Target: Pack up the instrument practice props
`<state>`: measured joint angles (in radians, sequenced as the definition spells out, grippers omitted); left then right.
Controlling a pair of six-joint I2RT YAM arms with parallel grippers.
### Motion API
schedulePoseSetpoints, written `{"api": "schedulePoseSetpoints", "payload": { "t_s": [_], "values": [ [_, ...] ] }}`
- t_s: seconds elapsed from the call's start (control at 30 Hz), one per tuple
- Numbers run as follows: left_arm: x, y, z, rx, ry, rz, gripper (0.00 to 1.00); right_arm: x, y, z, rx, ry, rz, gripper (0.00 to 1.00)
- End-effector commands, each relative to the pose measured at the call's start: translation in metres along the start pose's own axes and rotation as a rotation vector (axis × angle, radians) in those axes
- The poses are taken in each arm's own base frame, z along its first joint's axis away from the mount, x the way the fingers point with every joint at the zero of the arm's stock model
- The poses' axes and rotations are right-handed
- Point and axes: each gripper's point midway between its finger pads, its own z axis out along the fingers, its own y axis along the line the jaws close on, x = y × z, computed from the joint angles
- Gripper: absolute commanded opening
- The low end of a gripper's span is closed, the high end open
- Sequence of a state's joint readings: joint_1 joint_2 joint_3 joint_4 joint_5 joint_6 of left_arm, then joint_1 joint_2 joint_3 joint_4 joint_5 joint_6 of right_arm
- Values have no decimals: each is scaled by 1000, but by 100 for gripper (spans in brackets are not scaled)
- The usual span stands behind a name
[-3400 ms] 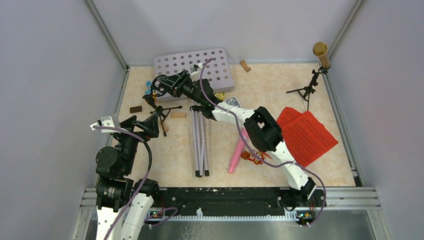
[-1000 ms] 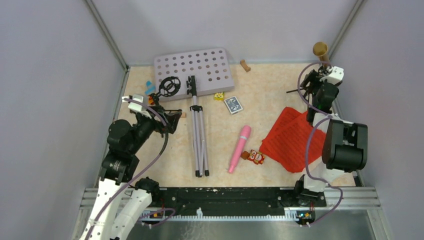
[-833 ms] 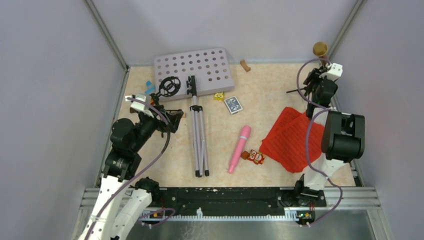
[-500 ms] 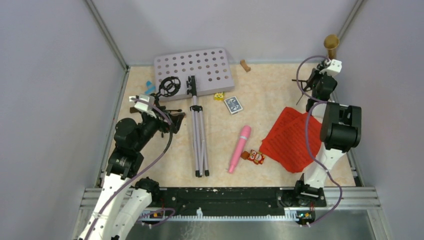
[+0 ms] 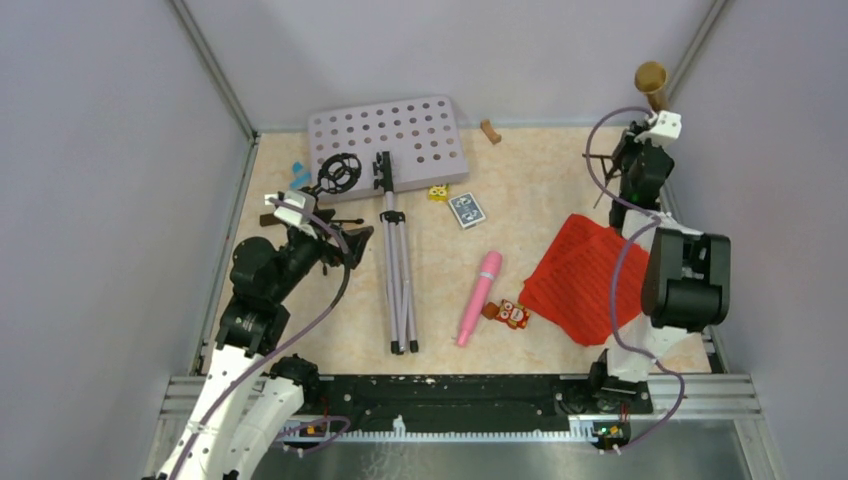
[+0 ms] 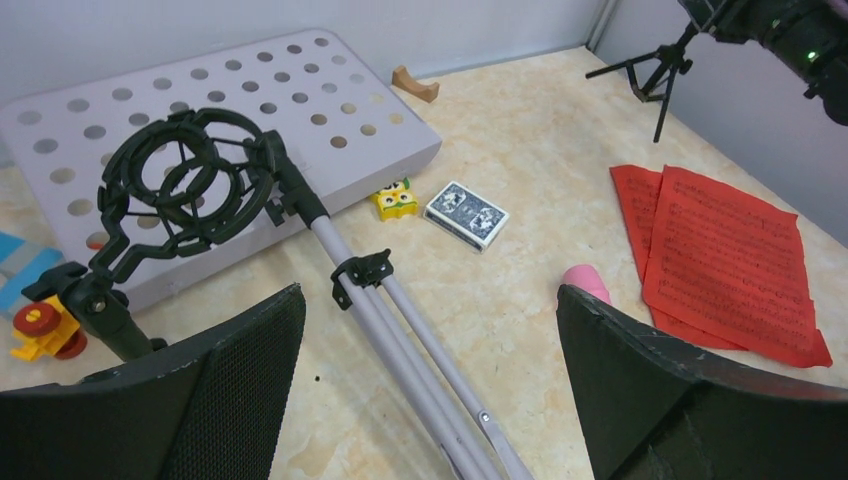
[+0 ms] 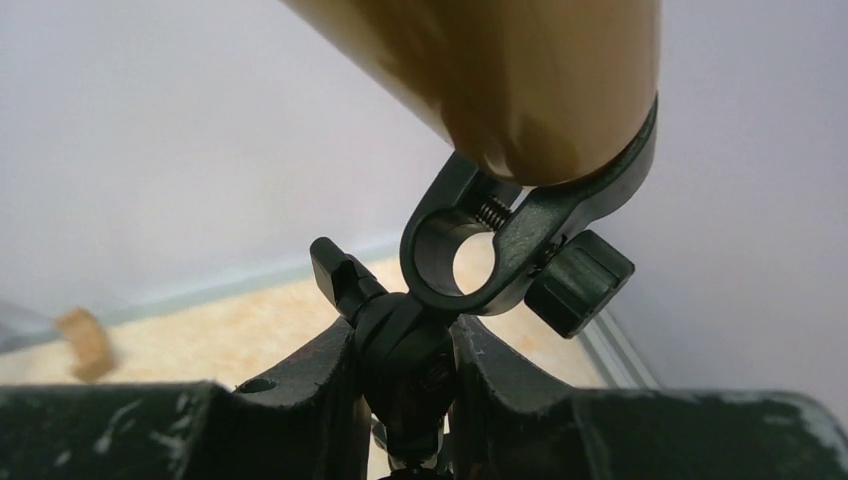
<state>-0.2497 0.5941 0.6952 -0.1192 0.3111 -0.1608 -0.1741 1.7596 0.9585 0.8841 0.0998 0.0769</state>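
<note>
My right gripper (image 5: 632,163) is shut on the head of a small black mic tripod (image 7: 415,350), just under its clamp (image 7: 510,240). The gold microphone (image 5: 651,80) sits in that clamp. My left gripper (image 5: 345,238) hangs open above the silver tripod pole (image 6: 400,340), holding nothing. The pole's top end lies over the edge of the grey hole-punched tray (image 5: 388,140). The other black mic tripod, with a ring mount (image 6: 185,185), stands left of the pole. A pink microphone (image 5: 478,297) lies mid-floor. Red sheet-music pages (image 5: 580,280) lie at the right.
A blue card deck (image 6: 467,213) and a small yellow toy (image 6: 395,198) lie near the tray's front edge. There is a wooden block (image 5: 489,131) by the back wall and a red-orange toy (image 5: 512,314) beside the pink microphone. Grey walls close in three sides.
My right gripper has shut on the mic tripod and raised it, so the gold microphone sits higher against the wall. My left arm has crept slightly forward, still open.
</note>
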Motion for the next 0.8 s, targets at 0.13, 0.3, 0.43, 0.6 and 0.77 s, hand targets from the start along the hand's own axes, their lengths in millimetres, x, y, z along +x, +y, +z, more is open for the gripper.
{"api": "schedulePoseSetpoints", "payload": {
  "t_s": [0.13, 0.3, 0.43, 0.6, 0.77],
  "values": [
    [-48, -16, 0, 75, -125, 93, 99, -185, 150, -105, -399, -315, 140, 0],
    [-76, -37, -8, 169, -181, 141, 99, -188, 219, -183, -649, -122, 303, 0],
    [-95, -54, -10, 253, -230, 162, 99, -177, 273, -257, -865, 30, 315, 0],
    [-111, -77, -7, 391, -258, 188, 99, -162, 321, -349, -1111, 195, 262, 0],
    [-123, -94, -1, 479, -285, 221, 99, -144, 347, -393, -1140, 269, 180, 0]
  ]
}}
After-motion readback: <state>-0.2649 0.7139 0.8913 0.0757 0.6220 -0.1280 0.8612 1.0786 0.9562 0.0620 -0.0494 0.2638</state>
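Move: The right gripper already holds the small tripod by its clamp, the brass tube standing some 12 cm above the fingers and about 2 cm ahead, neither left nor right. The pink tube, over which it goes, lies about 38 cm left, 28 cm back; the red sheets 12 cm left, 24 cm back; the card pack 41 cm left, 6 cm back; all about 21 cm below. From the left gripper, the brass tube is roughly 65 cm right, 29 cm ahead, 4 cm above. Keep the right fingers clamped on the tripod and swing it about 42 cm left and 28 cm back, arching up some 20 cm over the red sheets' far side, then sinking by half of that to end over the pink tube, turning the hand nearly 70 degrees counter-clockwise. Meanwhile raise the open left gripper about 10 cm, easing right towards the brass tube and tilting its fingers up and clockwise. ##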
